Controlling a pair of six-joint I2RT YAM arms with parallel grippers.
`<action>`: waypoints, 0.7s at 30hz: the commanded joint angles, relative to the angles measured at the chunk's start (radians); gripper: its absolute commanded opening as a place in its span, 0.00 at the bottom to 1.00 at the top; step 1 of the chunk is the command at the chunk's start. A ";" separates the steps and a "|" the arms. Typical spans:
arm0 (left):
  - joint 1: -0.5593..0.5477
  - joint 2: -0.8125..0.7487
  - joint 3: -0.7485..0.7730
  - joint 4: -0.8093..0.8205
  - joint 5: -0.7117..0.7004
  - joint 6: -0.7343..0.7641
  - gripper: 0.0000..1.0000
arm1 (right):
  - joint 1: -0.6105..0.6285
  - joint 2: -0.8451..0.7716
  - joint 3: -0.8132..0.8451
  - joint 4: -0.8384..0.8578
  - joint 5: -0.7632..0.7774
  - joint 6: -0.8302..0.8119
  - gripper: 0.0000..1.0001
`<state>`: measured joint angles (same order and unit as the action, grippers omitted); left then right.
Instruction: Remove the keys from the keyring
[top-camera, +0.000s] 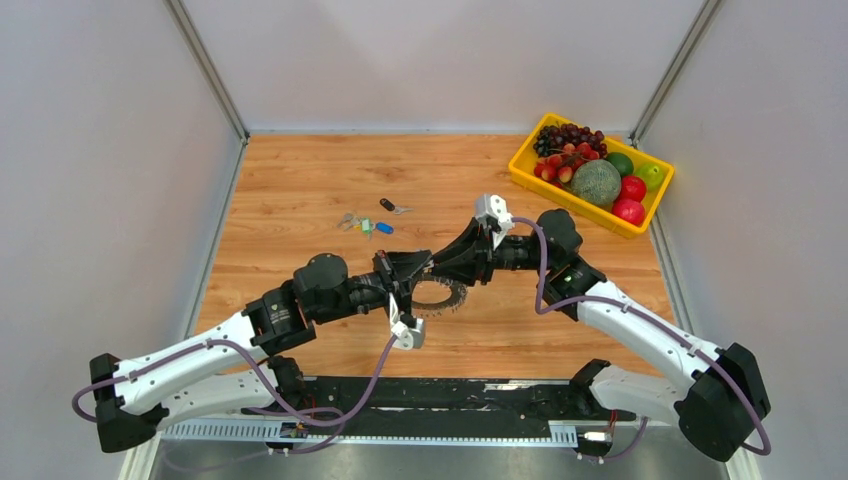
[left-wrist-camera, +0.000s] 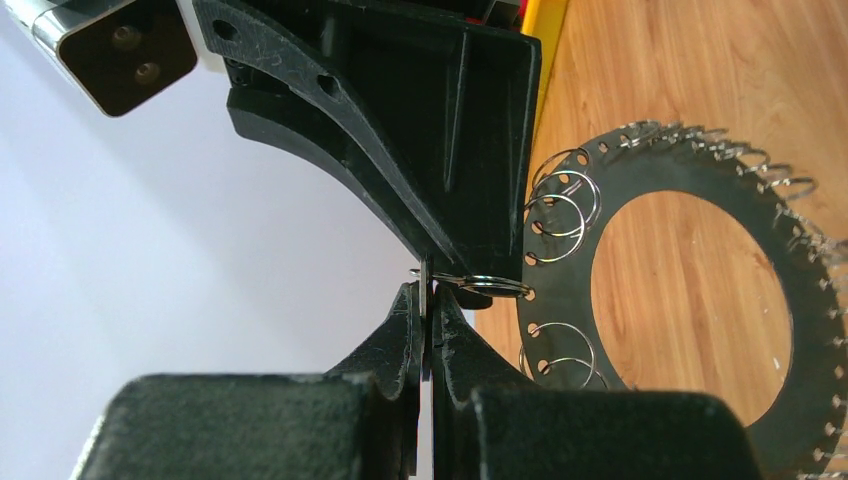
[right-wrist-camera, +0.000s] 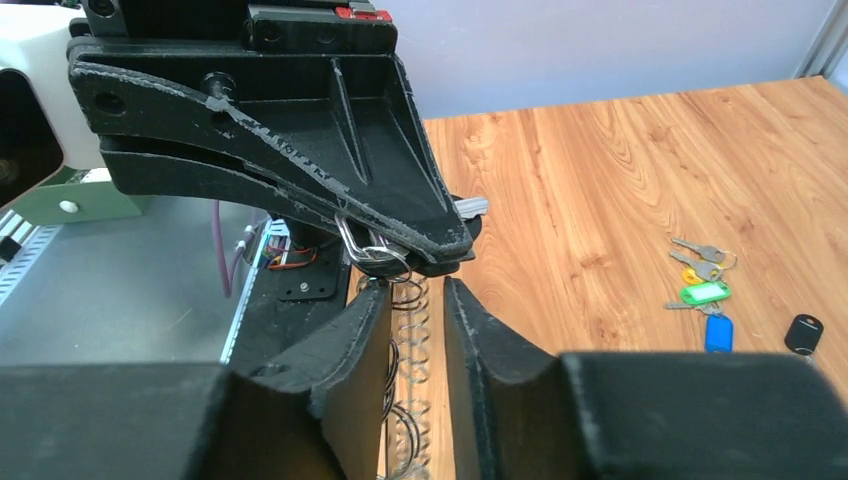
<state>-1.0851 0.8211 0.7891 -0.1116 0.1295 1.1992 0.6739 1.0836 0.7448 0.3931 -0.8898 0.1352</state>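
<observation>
The keyring (top-camera: 447, 298), a dark toothed ring hung with small wire loops, hangs in the air from my left gripper. My left gripper (top-camera: 418, 274) is shut on a thin silver key (left-wrist-camera: 426, 275), seen edge-on. A small split ring (left-wrist-camera: 490, 286) links that key to the keyring (left-wrist-camera: 690, 165). The key's tip (right-wrist-camera: 472, 207) pokes out past the left fingers (right-wrist-camera: 400, 215). My right gripper (right-wrist-camera: 415, 288) straddles the keyring's looped rim (right-wrist-camera: 410, 310) with a gap between its jaws, open, right beneath the left fingertips. Loose keys (top-camera: 362, 224) with coloured tags lie farther back.
A black-headed key (top-camera: 393, 206) lies beyond the tagged bunch (right-wrist-camera: 703, 282). A yellow crate (top-camera: 522, 172) of fruit stands at the back right. Grey walls close in on both sides, and the arms' mounting rail (top-camera: 450, 395) runs along the near edge.
</observation>
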 joint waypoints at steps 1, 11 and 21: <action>-0.004 -0.032 -0.016 0.182 0.006 0.046 0.00 | 0.014 0.010 0.001 0.086 -0.048 0.054 0.25; -0.004 -0.053 -0.050 0.235 -0.020 0.058 0.00 | 0.013 -0.011 -0.002 0.065 0.099 0.221 0.00; -0.004 -0.061 -0.078 0.260 -0.011 0.076 0.00 | -0.021 -0.085 -0.081 0.117 0.357 0.608 0.00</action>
<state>-1.0847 0.7849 0.7128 0.0513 0.0917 1.2495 0.6781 1.0241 0.6827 0.4706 -0.6899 0.5293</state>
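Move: The small ring that links the held key to the big toothed keyring lies almost at the right hand's open fingertips, about 1 cm to their left, 1 cm back and level. From the left hand, which still pinches the key, that ring is about 2 cm right and 2 cm below, straight across. The big keyring hangs with its middle some 7 cm below the right hand and 3 cm back, level sideways; the loose keys lie about 25 cm ahead, 13 cm left and 26 cm below that hand. The small link ring is pinched by the right fingers, which ease back half a centimetre onto it as they shut, then carry it up and forward about 1.5 cm while the wrist rolls its top side forward some 20 degrees and swings the fingertips clockwise. The left hand keeps its closed grip on the key and rises some 1.5 cm alongside, tipping slightly upward. ##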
